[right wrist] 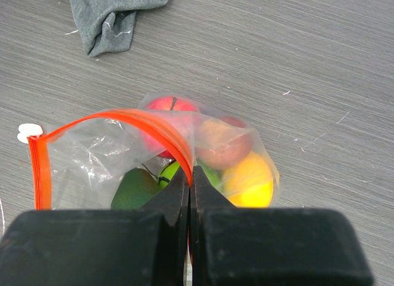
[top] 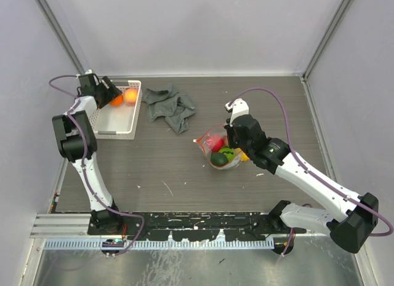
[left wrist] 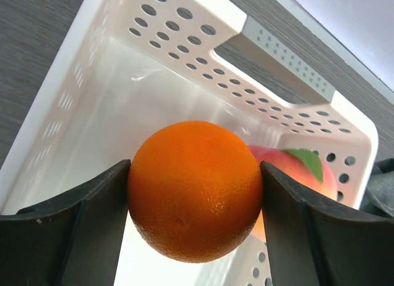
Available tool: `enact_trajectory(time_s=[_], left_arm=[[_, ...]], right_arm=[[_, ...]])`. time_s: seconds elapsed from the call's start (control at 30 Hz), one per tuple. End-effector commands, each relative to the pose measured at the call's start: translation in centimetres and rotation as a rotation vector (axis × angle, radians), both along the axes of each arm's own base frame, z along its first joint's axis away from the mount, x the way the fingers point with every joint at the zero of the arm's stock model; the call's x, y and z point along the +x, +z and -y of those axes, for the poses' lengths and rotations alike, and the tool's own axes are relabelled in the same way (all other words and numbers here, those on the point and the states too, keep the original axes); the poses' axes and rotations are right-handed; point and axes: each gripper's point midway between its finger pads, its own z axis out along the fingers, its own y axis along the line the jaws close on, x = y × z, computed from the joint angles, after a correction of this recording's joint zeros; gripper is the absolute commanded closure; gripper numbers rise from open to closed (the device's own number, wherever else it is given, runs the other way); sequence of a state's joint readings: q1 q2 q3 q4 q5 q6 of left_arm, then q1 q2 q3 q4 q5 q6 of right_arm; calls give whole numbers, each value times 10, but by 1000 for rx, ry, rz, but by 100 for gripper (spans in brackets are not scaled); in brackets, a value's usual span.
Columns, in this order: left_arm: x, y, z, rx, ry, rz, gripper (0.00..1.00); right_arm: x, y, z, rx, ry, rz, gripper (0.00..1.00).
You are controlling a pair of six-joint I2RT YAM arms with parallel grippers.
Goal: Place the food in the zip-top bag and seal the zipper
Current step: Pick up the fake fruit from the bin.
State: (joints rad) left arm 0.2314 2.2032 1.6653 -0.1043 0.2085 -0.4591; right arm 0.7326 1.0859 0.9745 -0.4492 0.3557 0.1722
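An orange (left wrist: 196, 190) sits between the two dark fingers of my left gripper (left wrist: 196, 169), which touch it on both sides, over the white lattice basket (left wrist: 123, 95). A pink peach (left wrist: 295, 172) lies behind it in the basket's corner. From above, the left gripper (top: 111, 96) is at the basket's far end. The zip-top bag (right wrist: 86, 157) lies mid-table with its mouth held up. My right gripper (right wrist: 192, 175) is shut on the red-orange zipper (right wrist: 141, 123). Inside the bag are red (right wrist: 166, 104), yellow (right wrist: 249, 181), dark green (right wrist: 135, 187) and bright green food.
A crumpled grey cloth (top: 169, 106) lies between the basket (top: 117, 123) and the bag (top: 218, 150). A small white tab (right wrist: 28, 132) sits at the zipper's left end. Grey walls close in the table on three sides.
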Motion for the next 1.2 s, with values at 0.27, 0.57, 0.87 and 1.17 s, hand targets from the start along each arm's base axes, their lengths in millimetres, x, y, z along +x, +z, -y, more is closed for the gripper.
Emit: enact_trajectory(time_s=[0.27,0.57,0.87,1.17], left_arm=[[-37,91,-1,-16,123,121,55],[-93,106,18,-60,186,99,55],[-142,144,96,-114,15,178,53],[-201,173,172,-98,-179,263,53]], right_arm=[[7,35,-7,84,2,91,99],[7,39,-10,109,9,97,99],[2,44,-10,138,13,91,99],[-2,45,-12,166,17,75,99]])
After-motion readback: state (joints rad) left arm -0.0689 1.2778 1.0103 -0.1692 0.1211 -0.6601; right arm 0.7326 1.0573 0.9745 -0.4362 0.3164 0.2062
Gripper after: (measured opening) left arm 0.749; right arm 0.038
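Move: The orange already sits between the left fingers, just lifted inside the bin, whose middle is about 4 cm back and a little below. It is bound for the zip-top bag, roughly 24 cm back and 50 cm to the right, at about hand height. The peach lies some 7 cm right and 2 cm ahead, and the gray cloth about 28 cm right and 2 cm back. From the right hand, the bag is about 6 cm ahead, 4 left and 13 below. Up and back at first, then increasingly to the right over the bin's right rim, the left hand carries the orange towards the bag: about 18 cm back, 15 up and 15 right in all, still speeding up. Its fingers keep their grip and tip upward some 10 degrees. The right hand keeps pinching the bag's zipper edge almost in place. ##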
